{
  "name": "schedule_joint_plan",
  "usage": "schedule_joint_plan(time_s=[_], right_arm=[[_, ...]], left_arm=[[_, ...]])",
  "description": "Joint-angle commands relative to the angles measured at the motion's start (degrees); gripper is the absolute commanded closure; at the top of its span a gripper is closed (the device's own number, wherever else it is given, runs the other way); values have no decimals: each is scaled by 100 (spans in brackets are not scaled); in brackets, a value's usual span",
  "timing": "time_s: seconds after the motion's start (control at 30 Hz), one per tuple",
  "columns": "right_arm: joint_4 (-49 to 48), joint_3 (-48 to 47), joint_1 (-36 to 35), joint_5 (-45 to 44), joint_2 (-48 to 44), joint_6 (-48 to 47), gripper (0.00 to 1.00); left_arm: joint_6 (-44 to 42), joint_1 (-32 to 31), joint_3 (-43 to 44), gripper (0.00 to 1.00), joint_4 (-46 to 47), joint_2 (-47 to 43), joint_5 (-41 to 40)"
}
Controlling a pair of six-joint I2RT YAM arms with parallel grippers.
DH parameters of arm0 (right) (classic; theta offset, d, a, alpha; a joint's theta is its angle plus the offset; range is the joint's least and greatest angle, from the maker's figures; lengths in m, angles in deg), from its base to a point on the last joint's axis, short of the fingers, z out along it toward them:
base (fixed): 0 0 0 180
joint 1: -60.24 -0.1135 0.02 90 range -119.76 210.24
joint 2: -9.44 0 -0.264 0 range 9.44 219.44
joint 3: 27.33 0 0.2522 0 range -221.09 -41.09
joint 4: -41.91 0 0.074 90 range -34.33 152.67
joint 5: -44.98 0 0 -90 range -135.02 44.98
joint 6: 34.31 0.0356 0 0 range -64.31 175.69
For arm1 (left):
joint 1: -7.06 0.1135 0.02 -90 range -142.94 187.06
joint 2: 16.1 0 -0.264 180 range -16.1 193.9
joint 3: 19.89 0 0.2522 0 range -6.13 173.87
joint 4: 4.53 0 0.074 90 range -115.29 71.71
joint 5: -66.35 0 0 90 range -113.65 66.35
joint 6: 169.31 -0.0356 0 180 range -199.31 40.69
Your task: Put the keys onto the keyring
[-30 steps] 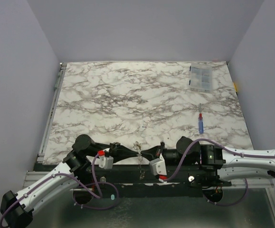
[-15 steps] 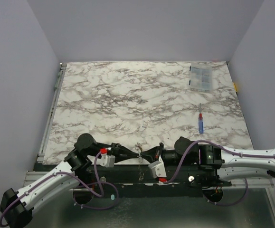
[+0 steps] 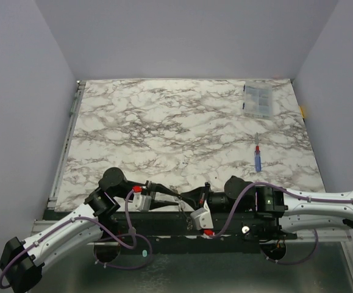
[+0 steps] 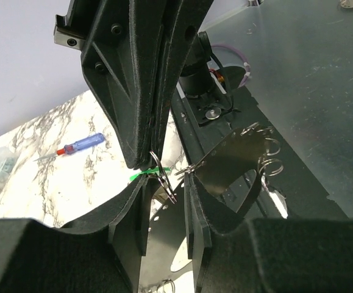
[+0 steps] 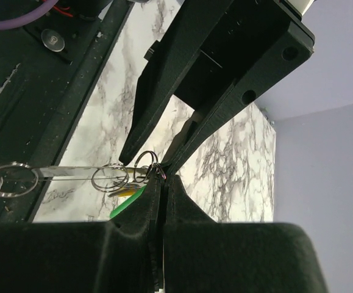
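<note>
The keyring (image 5: 144, 165) is a bunch of thin wire rings joined to a flat metal strip (image 5: 60, 173). It hangs over the table's near edge. My right gripper (image 5: 160, 177) is shut on one ring. The green key (image 5: 126, 204) and the pale yellow key (image 5: 125, 191) lie just beside its fingertips. From the left wrist view, the right gripper (image 4: 149, 160) comes down shut, with the green key (image 4: 144, 174) at its tip. My left gripper (image 4: 166, 183) stands open, with a wire ring (image 4: 169, 186) hanging loose between its fingers. Seen from above, both grippers meet tip to tip: left gripper (image 3: 174, 196), right gripper (image 3: 186, 199).
A blue stick with a red tip (image 3: 257, 160) lies on the marble table (image 3: 164, 122) at the right. A clear plastic box (image 3: 258, 99) sits at the far right corner. The black base frame (image 3: 164, 238) runs below the grippers.
My left gripper has gone from shut to open and its arm has shifted slightly. The right gripper stays shut on the ring.
</note>
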Motion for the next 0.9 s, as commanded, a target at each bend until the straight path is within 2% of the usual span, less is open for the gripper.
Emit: schedule_joint_plan(time_s=[0.0,0.07,0.27,0.37,0.5,0.7,0.87], right_arm=[[-703,84,-13,-197,11,-118,99],[-734,96,-10,-210,0,-105,99],[-911,149,-11,-360,-65,-98,99],[-990,172,-9,-407,-84,-101,99],[-1038,191,-13,-411,-86,-98,99],[-1113,177,-14,-399,-38,-107,99],[-1120,107,-13,-577,-44,-146,99]], left_arm=[[102,-74,346,65,142,-83,230],[122,-78,386,62,97,-177,108],[277,-78,405,42,-152,-613,-856],[484,-76,381,37,-155,-889,-1221],[821,-74,365,34,-157,-1193,-1682],[922,-75,333,34,-208,-1315,-1645],[849,-75,320,42,-367,-1590,-2042]])
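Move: At the left fingertips, about 1 cm to the left hand's right and 1 cm ahead, is the small metal ring that the shut right fingers already pinch, right at the right hand point. The green key hangs some 2 cm below the ring, roughly 1 cm to its left and 1 cm back. The curved metal strip trails from there towards the bases, its middle about 5 cm back and 3 cm below the right hand and 1 cm to its left. Rising about 6 cm, the left hand backs away from the small metal ring, also easing some 2 cm forward and to its left. Its already parted fingers spread much wider, while it turns roughly 15 degrees counter-clockwise and its fingertips tip upward. The right hand keeps its pinch on the ring and lifts it about 2 cm, drifting slightly forward. ##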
